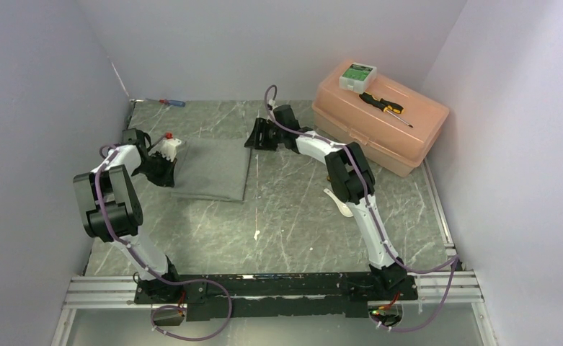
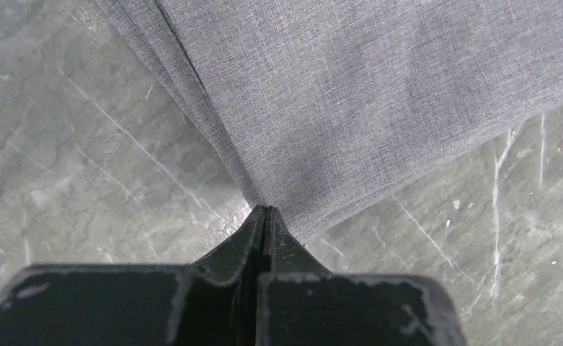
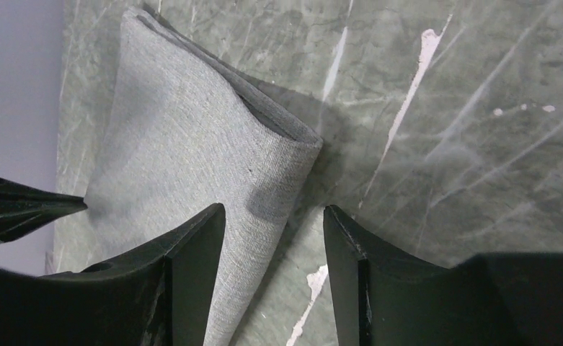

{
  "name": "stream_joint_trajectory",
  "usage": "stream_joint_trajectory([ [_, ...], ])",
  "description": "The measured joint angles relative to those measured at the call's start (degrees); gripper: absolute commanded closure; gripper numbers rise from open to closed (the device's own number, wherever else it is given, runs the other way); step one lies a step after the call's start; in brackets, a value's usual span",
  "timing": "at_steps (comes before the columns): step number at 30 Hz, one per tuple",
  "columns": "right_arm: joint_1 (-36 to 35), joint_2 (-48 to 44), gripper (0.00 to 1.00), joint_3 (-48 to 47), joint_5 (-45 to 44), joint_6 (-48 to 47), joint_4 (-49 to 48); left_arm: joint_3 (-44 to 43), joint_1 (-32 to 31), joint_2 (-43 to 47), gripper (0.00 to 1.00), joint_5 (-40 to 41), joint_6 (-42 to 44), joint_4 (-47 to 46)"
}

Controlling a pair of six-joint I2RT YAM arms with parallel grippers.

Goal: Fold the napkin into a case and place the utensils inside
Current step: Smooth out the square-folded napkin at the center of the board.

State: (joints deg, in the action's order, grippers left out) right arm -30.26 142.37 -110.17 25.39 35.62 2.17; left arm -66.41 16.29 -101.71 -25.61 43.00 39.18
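Observation:
The grey napkin [image 1: 213, 169] lies folded flat on the marble table, left of centre. My left gripper [image 1: 165, 171] is at its left edge. In the left wrist view its jaws are pressed together at the napkin's [image 2: 379, 94] corner, and the cloth runs right up to the left gripper [image 2: 265, 211]. My right gripper [image 1: 258, 135] is at the napkin's far right corner. It is the open right gripper [image 3: 275, 216]: one finger is over the napkin [image 3: 184, 137], the other over bare table. Of the utensils, only a white spoon [image 1: 340, 204] shows, partly hidden under the right arm.
An orange toolbox [image 1: 401, 137] stands at the back right, with a black-and-yellow screwdriver [image 1: 385, 107] and a small white-and-green box [image 1: 356, 76] on its lid. A red-and-blue screwdriver [image 1: 171, 102] lies at the back left, by the wall. Walls close in the left, right and back.

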Motion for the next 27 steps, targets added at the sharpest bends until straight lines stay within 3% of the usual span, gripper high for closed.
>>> stream_joint_trajectory([
  [7, -0.9, 2.0, 0.52, -2.6, -0.3, 1.4, -0.8, 2.9, 0.0, 1.7, 0.97, 0.5, 1.9, 0.0],
  [17, -1.0, 4.7, 0.82, -4.6, 0.4, 4.2, -2.1, 5.4, 0.0, 1.7, 0.97, 1.4, 3.4, -2.1],
  [20, -1.0, 5.2, 0.98, -4.7, 0.8, 5.0, -2.8, 5.4, 0.0, 1.7, 0.96, 1.4, 3.3, -2.1],
  [27, -1.0, 5.7, 1.00, -4.2, 1.4, 5.9, -4.6, 5.5, 0.0, 1.7, 0.93, 1.4, 3.5, -2.3],
])
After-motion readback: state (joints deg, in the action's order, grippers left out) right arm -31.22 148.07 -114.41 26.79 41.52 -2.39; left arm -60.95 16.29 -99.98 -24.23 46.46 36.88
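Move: The right hand's open fingers straddle the napkin's right edge beside its far-right corner, which lies about 2 cm ahead, 1 cm left and 2 cm below; the near-right corner is some 20 cm back and 2 cm left. For the left hand, shut just above the cloth, the near-left corner is about 3 cm back, straight behind and 2 cm down; the far-left corner is roughly 19 cm ahead and 3 cm to the right. The right fingers close fully and pinch the napkin's right edge just by its far-right corner, the hand creeping about 2.5 cm left over the cloth, then sinking a little over 1 cm as they shut. Meanwhile the left hand, fingers staying shut, goes back about 2 cm and down 1.5 cm onto the near-left corner and holds there, tips on the cloth. ##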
